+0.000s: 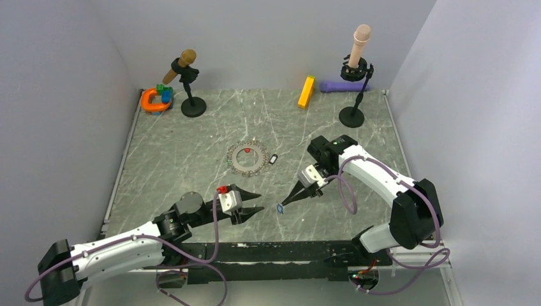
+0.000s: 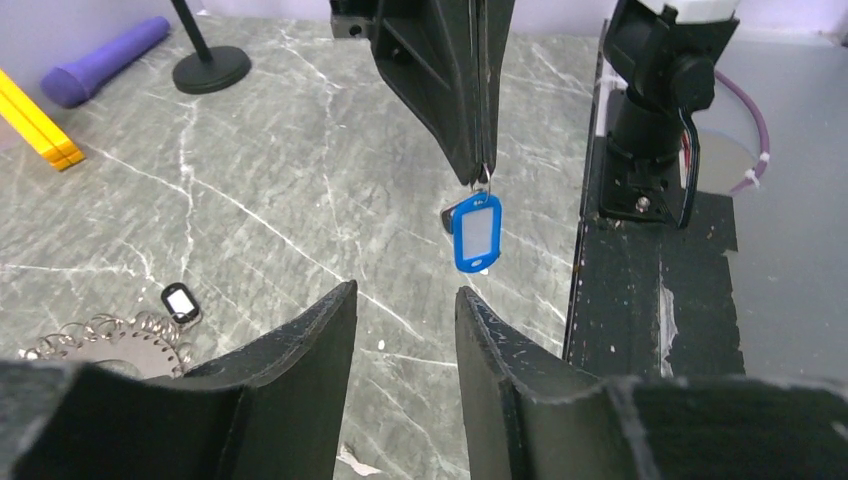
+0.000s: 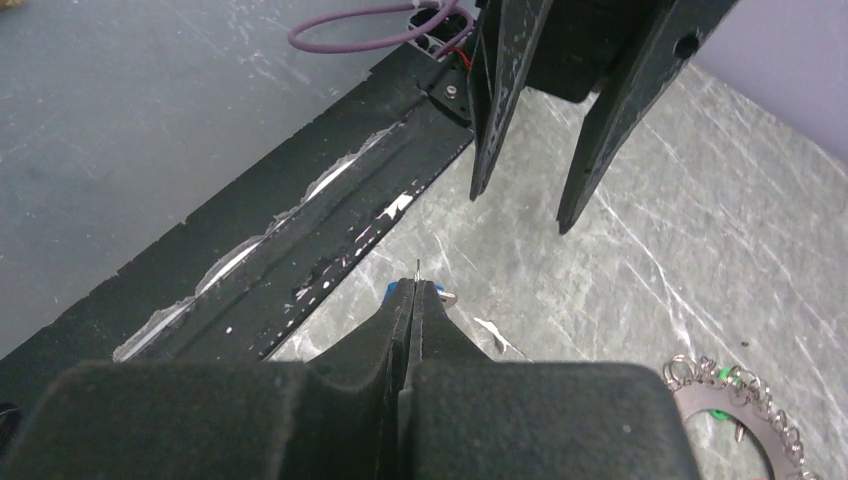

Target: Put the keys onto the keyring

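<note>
A blue key [image 2: 476, 233] hangs well above the table by its small wire loop, which my right gripper [image 1: 285, 203] is shut on. In the right wrist view only a sliver of blue shows past the right gripper [image 3: 413, 285]. My left gripper [image 1: 259, 201] is open and holds nothing. It points at the blue key from the left, a short gap away, and in its own view the left gripper [image 2: 405, 292] sits just below the key. The grey keyring [image 1: 248, 158] lies flat mid-table, with a red key [image 1: 247, 152] on it. A black key [image 1: 273, 159] lies loose beside its right rim.
A yellow block [image 1: 306, 92] and a purple cylinder [image 1: 341, 86] lie at the back. An orange C-shaped toy [image 1: 155, 100] sits back left. Two black stands [image 1: 193, 105] [image 1: 351, 115] rise from round bases. A black strip [image 1: 287, 252] runs along the near edge.
</note>
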Robot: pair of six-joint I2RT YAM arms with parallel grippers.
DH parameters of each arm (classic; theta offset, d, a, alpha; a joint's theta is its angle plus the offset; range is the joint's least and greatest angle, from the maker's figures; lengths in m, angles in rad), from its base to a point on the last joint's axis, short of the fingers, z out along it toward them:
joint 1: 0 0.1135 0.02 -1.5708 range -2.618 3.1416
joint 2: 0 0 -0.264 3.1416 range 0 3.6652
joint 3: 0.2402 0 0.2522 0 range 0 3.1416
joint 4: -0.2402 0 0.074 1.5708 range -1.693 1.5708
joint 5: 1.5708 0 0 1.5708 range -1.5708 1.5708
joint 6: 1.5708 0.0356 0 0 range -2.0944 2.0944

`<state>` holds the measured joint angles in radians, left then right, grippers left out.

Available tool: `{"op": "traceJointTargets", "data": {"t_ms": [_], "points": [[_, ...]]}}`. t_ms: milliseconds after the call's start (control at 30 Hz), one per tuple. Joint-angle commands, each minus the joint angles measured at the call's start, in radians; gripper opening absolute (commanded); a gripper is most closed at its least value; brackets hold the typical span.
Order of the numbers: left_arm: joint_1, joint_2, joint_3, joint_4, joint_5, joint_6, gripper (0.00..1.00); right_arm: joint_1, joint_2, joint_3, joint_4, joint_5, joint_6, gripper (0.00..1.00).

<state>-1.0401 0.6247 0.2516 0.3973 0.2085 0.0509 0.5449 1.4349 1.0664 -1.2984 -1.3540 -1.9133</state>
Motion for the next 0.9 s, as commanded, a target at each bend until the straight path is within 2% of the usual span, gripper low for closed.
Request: {"op": "traceJointTargets", "data": {"t_ms": [0, 333, 367, 467, 633, 867], "points": [[0.001, 0.040, 0.037, 0.084, 0.077, 0.035, 0.45, -0.001, -0.008, 0.005, -0.106, -0.035, -0.211, 0.00], [0.000, 0.067, 0.044, 0.084, 0.093, 0.066, 0.45, 0.000, -0.017, 0.003, -0.085, 0.038, -0.201, 0.00], [0.000, 0.067, 0.044, 0.086, 0.089, 0.068, 0.45, -0.001, -0.016, 0.011, -0.071, 0.040, -0.156, 0.00], [0.000, 0.058, 0.045, 0.073, 0.071, 0.070, 0.45, -0.020, -0.020, 0.045, 0.017, 0.064, 0.122, 0.00], [0.000, 0.009, 0.026, 0.038, 0.046, 0.067, 0.44, -0.110, -0.079, 0.018, 0.156, 0.183, 0.476, 0.00], [0.000, -0.052, -0.001, 0.012, 0.010, 0.073, 0.44, -0.279, -0.188, -0.044, 0.196, 0.452, 0.690, 0.00]]}}
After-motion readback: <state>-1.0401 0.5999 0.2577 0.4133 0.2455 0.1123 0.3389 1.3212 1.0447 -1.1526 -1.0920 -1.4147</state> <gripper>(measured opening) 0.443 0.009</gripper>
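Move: The keyring, the big hoop-edged ring lying on the table, is about 26 cm ahead and 13 cm to the left of the right hand, some 14 cm below it. The black tag lies just right of it, 26 cm ahead and 3 cm left of this hand. The left gripper's half-open fingertips hover about 9 cm to the left, level with it. From the left hand the keyring is roughly 26 cm ahead, 4 cm left and 14 cm down. The blue-tagged key, still pinched in the shut right fingers, hardly shifts at first; then the right hand takes it away from the open left gripper, about 6 cm forward and 5 cm right while sinking some 2 cm. The wrist swings clockwise and tips the fingers downward, nearly 30 degrees in all. ##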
